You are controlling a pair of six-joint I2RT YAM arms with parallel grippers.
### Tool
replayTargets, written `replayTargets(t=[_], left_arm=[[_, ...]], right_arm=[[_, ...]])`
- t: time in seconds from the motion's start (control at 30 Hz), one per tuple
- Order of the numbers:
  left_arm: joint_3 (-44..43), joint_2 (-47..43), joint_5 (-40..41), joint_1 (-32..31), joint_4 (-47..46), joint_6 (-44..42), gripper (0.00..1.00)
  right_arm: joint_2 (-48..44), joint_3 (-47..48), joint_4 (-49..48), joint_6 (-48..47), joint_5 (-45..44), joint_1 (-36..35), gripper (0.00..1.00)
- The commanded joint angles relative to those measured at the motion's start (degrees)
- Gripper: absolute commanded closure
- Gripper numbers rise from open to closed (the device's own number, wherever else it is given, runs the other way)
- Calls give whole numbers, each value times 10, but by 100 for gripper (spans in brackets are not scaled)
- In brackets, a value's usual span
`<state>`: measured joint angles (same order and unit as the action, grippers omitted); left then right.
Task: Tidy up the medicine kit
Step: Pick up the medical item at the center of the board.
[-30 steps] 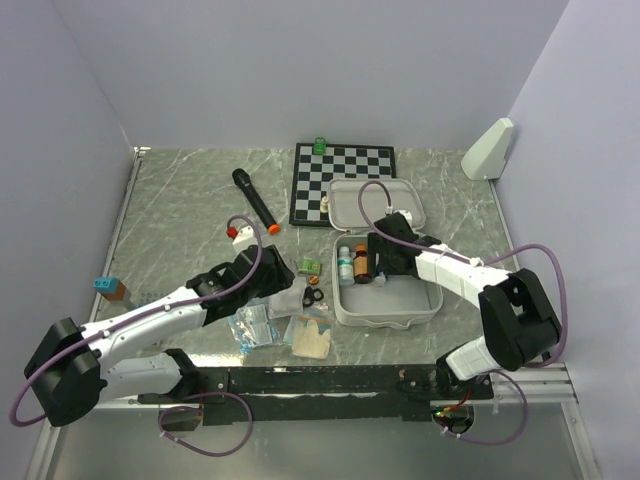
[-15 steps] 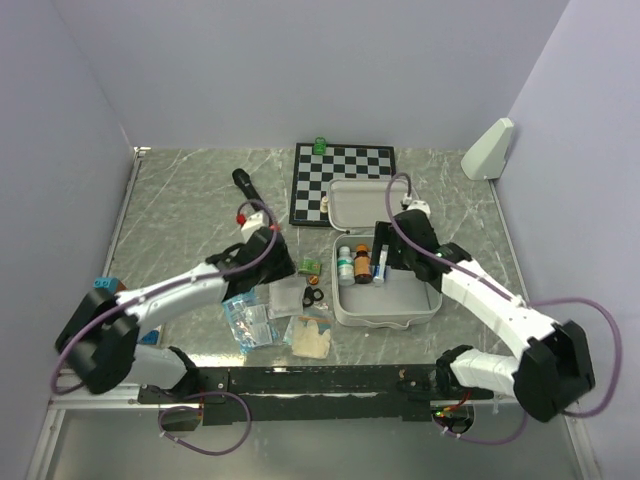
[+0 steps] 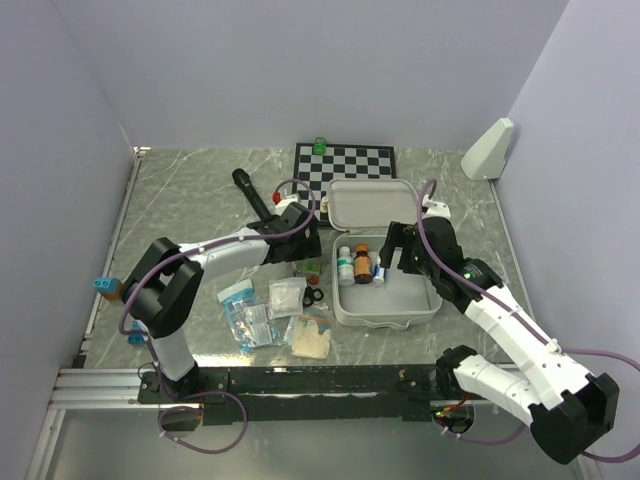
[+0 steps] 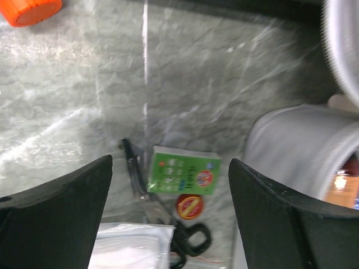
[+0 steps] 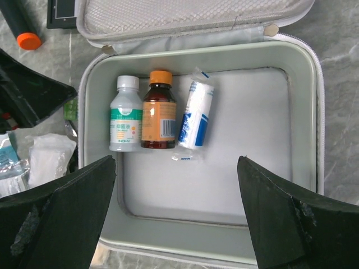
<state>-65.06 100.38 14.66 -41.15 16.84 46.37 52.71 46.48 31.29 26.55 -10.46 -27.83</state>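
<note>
The medicine kit (image 3: pixel 352 312) lies open, its lid (image 3: pixel 372 203) folded back toward the chessboard. In its tray (image 5: pixel 314 112) a white bottle (image 5: pixel 125 122), a brown bottle (image 5: pixel 159 111) and a blue-and-white bandage roll (image 5: pixel 196 115) lie side by side. My right gripper (image 5: pixel 176 162) hovers open above the tray with nothing in it. My left gripper (image 4: pixel 170 162) is open over a green box (image 4: pixel 182 175), a small red tin (image 4: pixel 190 206) and black-handled scissors (image 4: pixel 188 238), just left of the kit's wall (image 4: pixel 297 151).
A chessboard (image 3: pixel 343 170) with a green piece (image 3: pixel 320 145) lies behind the kit. A black microphone (image 3: pixel 255 200) with an orange cap lies to the left. Plastic packets (image 3: pixel 262 310) and a tan pouch (image 3: pixel 310 338) sit near the front. A white wedge (image 3: pixel 488 148) stands back right.
My right gripper let go of the bandage roll in the tray and drew back. My left arm swung from the packets toward the kit and its jaws opened wider.
</note>
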Motion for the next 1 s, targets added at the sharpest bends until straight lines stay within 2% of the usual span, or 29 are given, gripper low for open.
replayTargets(t=[0.0,0.1,0.33,0.5,0.83,0.97], left_arm=[[-18,10,-3,-1,12,-51,15],[-32,31,-2,-6,21,-68,20],[-53,52,17,-27,25,-95,11],[-68,75,34,-39,43,-102,12],[-88,116,78,-53,84,-110,28],[-81,101,81,-53,76,-106,42]], right_arm=[[-25,-2,8,-2,7,-4,5],[-33,-9,4,-1,15,-4,5],[-52,-39,1,16,33,-4,5],[-62,-50,5,19,37,-4,5],[-65,-46,11,18,30,-4,5],[-64,-43,12,18,29,-4,5]])
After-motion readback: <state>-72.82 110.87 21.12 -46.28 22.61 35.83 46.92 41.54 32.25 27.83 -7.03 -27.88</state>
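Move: The green medicine box sits almost under my open left hand, some 5 cm down, 1 cm back and 1 cm right. The red-yellow tin is about 4 cm back and 2 cm right of the hand. The scissors' middle is 4 cm back and 1 cm left, and the white gauze packet about 8 cm back and 4 cm left. For my right hand the box is roughly 19 cm left, 4 cm ahead and 16 cm down. I sink my left hand about 4 cm over the green box, easing a little right, rolling it some 15 degrees so its left side rises and turning it about 10 degrees clockwise. With the fingers down on either side, I close them partway onto the box's two ends. My open right hand draws back about 2.5 cm above the kit and settles slightly lower. ##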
